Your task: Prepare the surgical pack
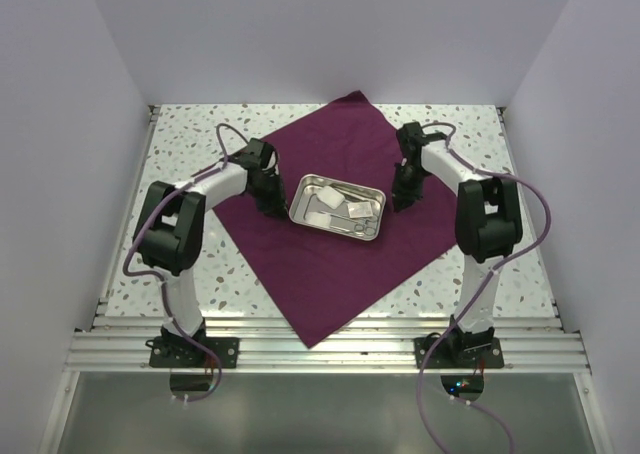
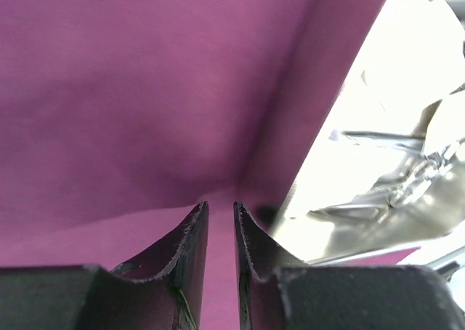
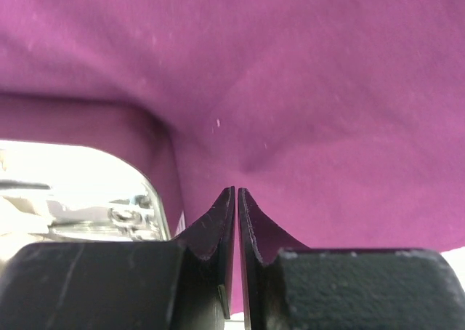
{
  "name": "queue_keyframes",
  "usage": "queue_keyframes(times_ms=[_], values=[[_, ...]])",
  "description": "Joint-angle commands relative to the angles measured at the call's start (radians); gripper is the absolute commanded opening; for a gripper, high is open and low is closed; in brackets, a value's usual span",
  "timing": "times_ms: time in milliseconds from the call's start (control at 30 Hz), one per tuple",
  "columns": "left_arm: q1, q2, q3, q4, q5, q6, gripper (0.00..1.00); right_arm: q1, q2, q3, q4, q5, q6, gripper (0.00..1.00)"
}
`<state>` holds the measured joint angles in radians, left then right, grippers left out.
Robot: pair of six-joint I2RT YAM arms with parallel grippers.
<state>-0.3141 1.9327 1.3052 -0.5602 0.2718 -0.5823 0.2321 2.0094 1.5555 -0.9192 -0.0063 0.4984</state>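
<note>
The dark purple cloth [image 1: 330, 274] lies spread flat as a diamond on the table. On its middle stands the small steel tray [image 1: 345, 181] with white gauze squares [image 1: 318, 197] and silver instruments [image 1: 363, 210] inside. My left gripper [image 1: 270, 210] is down on the cloth just left of the tray. In the left wrist view its jaws [image 2: 220, 205] stand a narrow slit apart with nothing between them, the tray [image 2: 320, 199] at right. My right gripper [image 1: 402, 202] presses down just right of the tray. Its jaws [image 3: 237, 190] are nearly touching, holding nothing.
The speckled tabletop [image 1: 190, 144] shows around the cloth's corners. White walls close in on the left, back and right. The cloth's near corner hangs over the aluminium rail [image 1: 330, 349] at the front, between the two arm bases.
</note>
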Motion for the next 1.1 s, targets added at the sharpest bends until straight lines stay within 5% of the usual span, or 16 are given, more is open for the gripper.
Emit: queue_keyframes(times_ms=[0, 667, 900, 1000, 1033, 1067], values=[[-0.026, -0.006, 0.029, 0.005, 0.033, 0.003, 0.24, -0.001, 0.041, 0.047, 0.039, -0.06, 0.017, 0.09], [-0.039, -0.08, -0.073, 0.02, -0.026, -0.016, 0.25, 0.006, 0.177, 0.314, -0.064, -0.094, -0.014, 0.1], [0.023, -0.152, -0.049, -0.035, -0.121, 0.038, 0.49, -0.094, -0.029, 0.235, -0.138, 0.058, -0.102, 0.18], [0.035, -0.175, -0.008, -0.078, -0.166, 0.071, 0.53, -0.096, -0.132, 0.209, -0.2, 0.1, -0.147, 0.42], [0.035, -0.187, -0.006, -0.086, -0.172, 0.079, 0.54, -0.096, -0.156, 0.186, -0.234, 0.057, -0.149, 0.67], [0.035, -0.216, -0.007, -0.086, -0.178, 0.091, 0.54, -0.097, -0.2, 0.163, -0.237, 0.01, -0.152, 0.76]])
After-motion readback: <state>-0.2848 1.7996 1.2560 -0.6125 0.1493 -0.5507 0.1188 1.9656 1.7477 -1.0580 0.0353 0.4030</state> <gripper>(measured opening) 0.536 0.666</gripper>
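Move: The steel tray lies flat on the purple wrap between the hands: its middle is about 13 cm to the left gripper's right, 2 cm ahead and 2 cm below, its near-left corner close by the fingers. From the right gripper the tray's middle is about 14 cm to the left, level fore and aft, 3 cm below. Inside, the foil packet lies 9 cm left of the right gripper and 1 cm back, the scissors 9 cm left and 5 cm back. Square the tray from both ends. Send the right gripper, fingers nearly shut, forward and a little left along the tray's right end, about 6 cm, dipping first, while the left gripper edges right, then back and slightly down at the left end. Then take both outward and up, away from the tray, the right some 9 cm to its right, and open the fingers. ##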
